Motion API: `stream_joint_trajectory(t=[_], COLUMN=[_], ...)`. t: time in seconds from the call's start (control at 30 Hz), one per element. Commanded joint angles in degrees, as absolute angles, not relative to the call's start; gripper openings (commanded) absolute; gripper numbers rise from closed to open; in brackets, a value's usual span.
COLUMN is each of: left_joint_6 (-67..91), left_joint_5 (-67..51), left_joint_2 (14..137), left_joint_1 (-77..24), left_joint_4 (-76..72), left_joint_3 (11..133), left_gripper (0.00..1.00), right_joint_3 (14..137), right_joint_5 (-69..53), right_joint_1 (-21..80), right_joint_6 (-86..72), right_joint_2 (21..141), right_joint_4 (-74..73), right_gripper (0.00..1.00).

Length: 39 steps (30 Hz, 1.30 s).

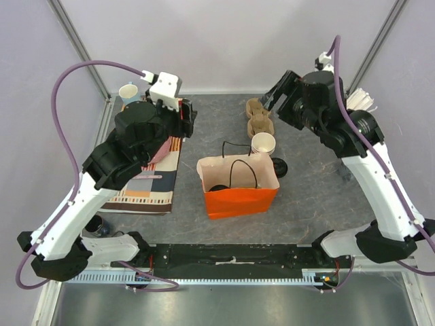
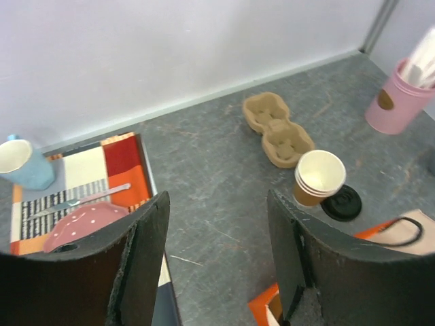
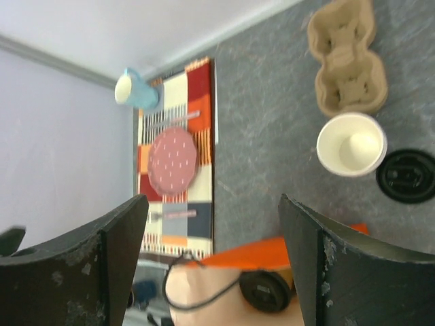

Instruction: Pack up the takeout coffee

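Note:
The takeout coffee [image 1: 219, 187] stands inside the orange paper bag [image 1: 241, 200]; only its black lid shows, the cup body is hidden. In the right wrist view the lid [image 3: 265, 291] sits in the bag's mouth [image 3: 272, 252] below my fingers. My left gripper [image 1: 187, 115] is open and empty, above the table left of the bag; its wrist view [image 2: 216, 217] shows bare table between the jaws. My right gripper [image 1: 270, 100] is open and empty, high above the back of the table; it also shows in its own wrist view [image 3: 212, 210].
A stack of lidless paper cups [image 1: 263, 144] and a loose black lid [image 1: 279, 167] sit behind the bag. A cardboard cup carrier [image 1: 258, 117] lies further back. A placemat [image 1: 153, 178] with a pink plate [image 3: 172, 154] and blue mug [image 1: 128, 92] is left. A pink straw holder [image 2: 397, 102] stands at right.

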<state>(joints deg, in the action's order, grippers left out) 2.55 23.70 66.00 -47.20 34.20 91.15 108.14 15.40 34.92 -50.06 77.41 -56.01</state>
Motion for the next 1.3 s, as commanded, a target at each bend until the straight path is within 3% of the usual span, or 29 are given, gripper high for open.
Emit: stream_joint_trajectory(t=[0.0,0.23,0.5,0.6,0.73,0.87,1.03,1.27], left_joint_6=[1.85,3.78,7.20,6.95,4.49,1.76,0.97,0.97], left_joint_5=[26.72,28.13,25.32,24.35,24.52,25.40,24.44,22.76], left_joint_2=[66.44,67.15,69.78,70.75,69.70,66.37,65.65,66.71], left_joint_1=[-43.60,-38.15,-31.65,-29.36,-27.34,-26.37,-25.31,-25.31], left_joint_4=[34.89,37.18,41.91,42.36,41.66,41.75,43.15,43.24], left_joint_3=[94.30,93.52,94.92,95.36,91.78,87.63,85.61,84.90], left_gripper=[0.66,0.69,0.72,0.72,0.72,0.71,0.70,0.67], right_joint_3=[113.29,117.15,120.41,119.54,118.39,116.38,102.07,88.16], right_joint_5=[14.42,13.27,23.37,24.35,18.29,11.70,6.25,-2.72], right_joint_1=[29.89,22.68,9.86,2.65,-4.38,-6.94,-7.73,-11.07], right_joint_6=[-48.69,-48.08,-44.83,-42.20,-31.41,-8.17,10.88,21.43], right_joint_2=[80.94,84.55,88.33,90.00,94.38,97.99,91.53,85.34], right_joint_4=[-54.32,-56.60,-58.54,-56.78,-53.35,-52.74,-42.65,-32.43], right_gripper=[0.86,0.84,0.81,0.72,0.70,0.70,0.74,0.54])
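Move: Out ahead and far to the right of the right hand stand the wrapped straws in their pink cup: about 19 cm farther out, 28 cm right, some 28 cm lower. The small glass is 5 cm ahead and 29 cm right of that hand, 37 cm below. The loose black lid lies 5 cm ahead, 1 cm right, the paper cups 11 cm ahead, 6 cm left, both about 40 cm down. From the left hand the straws are some 21 cm ahead, 60 cm right, 29 cm lower. Swinging about 28 cm to the right, the empty right hand first reaches forward, then drops some 17 cm towards the straws, rolling its left side down about 45 degrees while its still-open fingers narrow. The left hand, also empty, draws about 12 cm left and then sinks, away from the bag, turning counter-clockwise. Neither touches anything. ##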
